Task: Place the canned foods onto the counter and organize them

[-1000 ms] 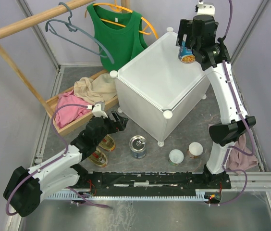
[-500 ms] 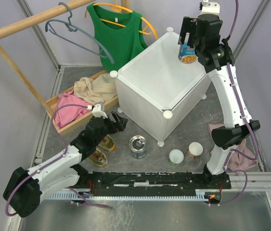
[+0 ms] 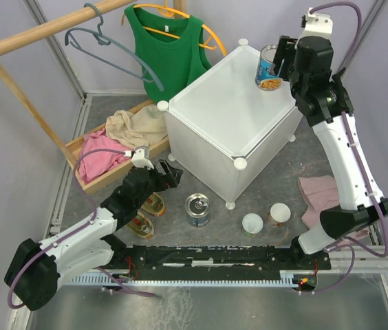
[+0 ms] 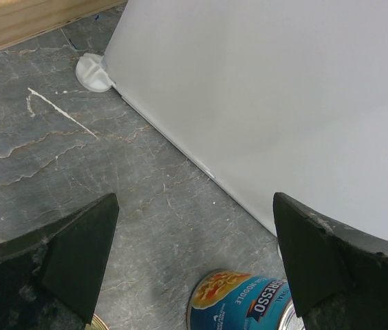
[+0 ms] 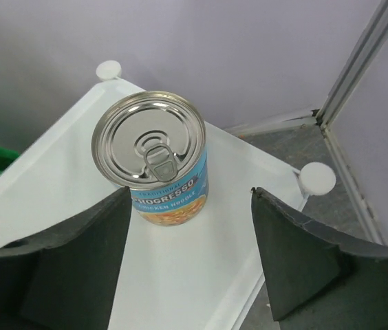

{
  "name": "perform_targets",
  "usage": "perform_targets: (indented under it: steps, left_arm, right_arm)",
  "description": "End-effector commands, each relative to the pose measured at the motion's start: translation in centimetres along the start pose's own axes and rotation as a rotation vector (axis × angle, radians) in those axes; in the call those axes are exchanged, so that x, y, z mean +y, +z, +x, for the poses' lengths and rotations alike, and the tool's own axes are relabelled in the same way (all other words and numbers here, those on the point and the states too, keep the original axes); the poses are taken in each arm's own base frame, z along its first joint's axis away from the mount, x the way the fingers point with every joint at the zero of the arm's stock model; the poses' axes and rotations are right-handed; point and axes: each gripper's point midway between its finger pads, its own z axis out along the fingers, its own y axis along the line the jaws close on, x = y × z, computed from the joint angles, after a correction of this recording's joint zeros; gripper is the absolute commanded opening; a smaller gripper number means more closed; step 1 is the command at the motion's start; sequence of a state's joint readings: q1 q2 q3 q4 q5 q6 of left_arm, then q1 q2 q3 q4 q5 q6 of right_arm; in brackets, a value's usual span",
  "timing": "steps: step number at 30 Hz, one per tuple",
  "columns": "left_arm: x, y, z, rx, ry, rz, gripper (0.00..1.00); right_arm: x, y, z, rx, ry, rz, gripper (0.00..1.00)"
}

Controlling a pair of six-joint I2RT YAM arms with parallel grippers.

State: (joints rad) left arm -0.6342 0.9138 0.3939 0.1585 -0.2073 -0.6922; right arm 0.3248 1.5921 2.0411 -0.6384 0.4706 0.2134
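Note:
One tall blue-labelled can (image 3: 268, 67) stands upright on the far right corner of the white counter (image 3: 221, 113); the right wrist view shows it (image 5: 154, 155) on the counter top (image 5: 180, 275). My right gripper (image 3: 287, 62) (image 5: 190, 261) is open and empty, just right of that can and clear of it. The other tall can (image 3: 197, 208) (image 4: 242, 302), two small white-lidded cans (image 3: 252, 222) (image 3: 280, 212) and two oval gold tins (image 3: 154, 203) (image 3: 141, 225) are on the floor. My left gripper (image 3: 170, 173) (image 4: 194, 261) is open and empty, low by the counter's wall (image 4: 283, 103).
A wooden tray of clothes (image 3: 87, 180) lies at the left under a wooden rack (image 3: 15, 41) with a green top (image 3: 166, 48) and a grey hanger (image 3: 115, 48). A pink cloth (image 3: 321, 196) lies by the right arm. The counter's foot (image 4: 94, 72) rests on the floor.
My right gripper has drawn back up and to the right, away from the tall can, which stays standing on the counter. The left arm has not moved.

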Motion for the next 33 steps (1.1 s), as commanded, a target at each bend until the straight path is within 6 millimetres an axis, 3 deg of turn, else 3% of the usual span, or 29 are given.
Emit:
perform_targets:
  steps: [1,3,6,10,23,33]
  left_arm:
    - [-1.2,-0.1,-1.9,-0.057,-0.055,0.024,0.99]
    - [-1.2,-0.1,-1.8,-0.056,-0.057,0.024,0.99]
    - [-1.1,-0.3,-1.7,-0.056,-0.061,0.025,0.99]
    - [-1.1,-0.4,-1.8,-0.058,-0.061,0.026,0.99]
    - [-1.5,-0.2,-2.0,-0.057,-0.062,0.034,0.99]
    - [-1.6,-0.2,-2.1,-0.058,-0.056,0.036,0.99]
  right_arm:
    - [-1.7,-2.1,-2.4,-0.099,0.065,0.039,0.68]
    - [-2.0,-2.2,-1.7,-0.085,0.065,0.052,0.50]
    - [-2.2,-1.8,-0.4,-0.057,0.070,0.064,0.31]
    - [-2.3,-0.8,1.0,-0.026,0.096,0.064,0.19]
    - [-2.3,4.1,4.7,0.079,0.181,0.019,0.07]
    - [-1.3,5.0,6.1,0.117,0.202,-0.020,0.08]
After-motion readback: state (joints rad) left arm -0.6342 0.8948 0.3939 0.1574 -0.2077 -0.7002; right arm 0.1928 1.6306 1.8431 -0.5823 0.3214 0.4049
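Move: The soup can I have already let go of stands on the white box, its middle about 7 cm ahead of my right hand, 3 cm left and 6 cm below. The box's right corner knob is level with that can and some 16 cm to its right; the rear knob lies roughly 17 cm beyond the can and 9 cm to its left, both about 12 cm below my hand. From my left hand the can is some 25 cm ahead, 32 cm right and 25 cm higher. I back my right hand the last 2 cm off the can while shutting its empty, open fingers almost fully. Then I sink about 9 cm and push forward some 5 cm, swinging a little right before easing back left. The wrist tips down and rolls left side up, about 10 degrees each, bringing the closed fingertips right beside the can's near right side. ##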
